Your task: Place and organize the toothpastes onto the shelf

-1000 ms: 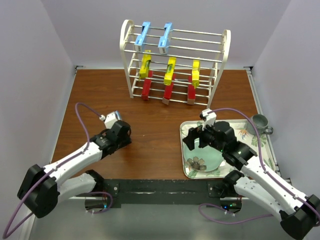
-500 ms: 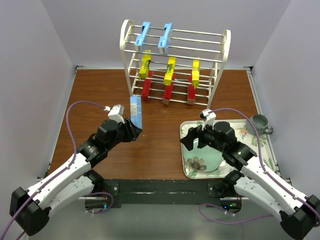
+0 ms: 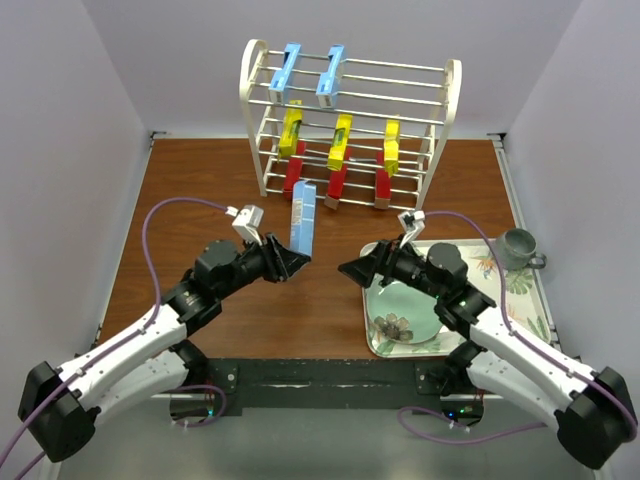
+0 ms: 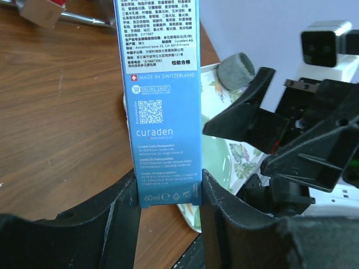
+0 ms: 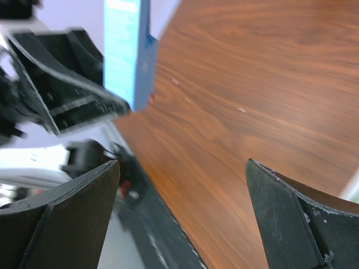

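Observation:
My left gripper (image 3: pixel 294 259) (image 4: pixel 168 193) is shut on the lower end of a light blue toothpaste box (image 3: pixel 302 215) (image 4: pixel 160 101). It holds the box upright above the table's middle. My right gripper (image 3: pixel 352 270) (image 5: pixel 182 162) stands wide open just right of it, pointing left at the box (image 5: pixel 126 50), with nothing between its fingers. The white wire shelf (image 3: pixel 450 100) stands at the back. Its top tier carries two light blue boxes (image 3: pixel 288 68). Three yellow boxes (image 3: pixel 341 140) hang on the middle tier, and three red ones (image 3: pixel 337 185) below them.
A floral tray (image 3: pixel 370 330) with a pale green inside lies at the right, under the right arm. A grey cup (image 3: pixel 520 245) stands at its far right corner. Brown table (image 3: pixel 200 180) lies bare on the left, enclosed by white walls.
The left arm swung right and forward, bringing the blue box upright into view at the table's middle. The right gripper turned left off the tray toward the box, staying open.

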`<state>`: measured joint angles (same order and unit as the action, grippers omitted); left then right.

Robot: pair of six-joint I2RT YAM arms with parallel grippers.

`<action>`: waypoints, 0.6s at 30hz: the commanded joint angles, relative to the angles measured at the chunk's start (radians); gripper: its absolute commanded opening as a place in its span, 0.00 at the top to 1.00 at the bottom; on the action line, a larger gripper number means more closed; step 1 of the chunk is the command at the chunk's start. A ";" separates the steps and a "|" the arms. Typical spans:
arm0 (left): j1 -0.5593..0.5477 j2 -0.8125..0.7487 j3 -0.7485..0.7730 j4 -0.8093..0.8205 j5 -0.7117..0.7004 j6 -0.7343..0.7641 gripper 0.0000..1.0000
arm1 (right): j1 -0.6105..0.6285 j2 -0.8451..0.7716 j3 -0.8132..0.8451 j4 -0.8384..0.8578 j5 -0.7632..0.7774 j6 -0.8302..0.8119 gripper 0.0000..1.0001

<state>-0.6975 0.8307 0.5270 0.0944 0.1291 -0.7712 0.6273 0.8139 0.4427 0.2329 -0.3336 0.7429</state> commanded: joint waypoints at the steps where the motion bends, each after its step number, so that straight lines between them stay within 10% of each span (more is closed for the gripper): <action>1: -0.016 0.005 0.013 0.183 0.044 -0.046 0.78 | 0.002 0.088 -0.006 0.360 -0.074 0.182 0.02; 18: -0.037 0.088 0.027 0.370 0.106 -0.138 0.78 | 0.015 0.341 0.090 0.666 -0.102 0.294 0.03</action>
<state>-0.7273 0.9169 0.5270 0.3382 0.1989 -0.8825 0.6315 1.1282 0.4847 0.7574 -0.4175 0.9928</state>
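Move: The blue toothpaste box is in the left hand, gripped near its lower end; its middle is about 6 cm ahead of and 5 cm above that hand. The open right hand waits some 13 cm to the left hand's right, 1 cm farther back and level with it. From the right hand the box's middle is roughly 7 cm ahead, 13 cm left and 5 cm up, while the green plate lies about 12 cm right and 20 cm below. Rising towards each other, both hands close the gap for a handover. The left keeps its hold on the blue toothpaste box and goes about 3 cm up and 3 cm right; the right, jaws staying wide open, climbs and reaches left about 4.5 cm each, with some 2.5 cm forward, towards the box. Both sets of fingertips tilt upward, the right by about 15 degrees, the left by 10. ##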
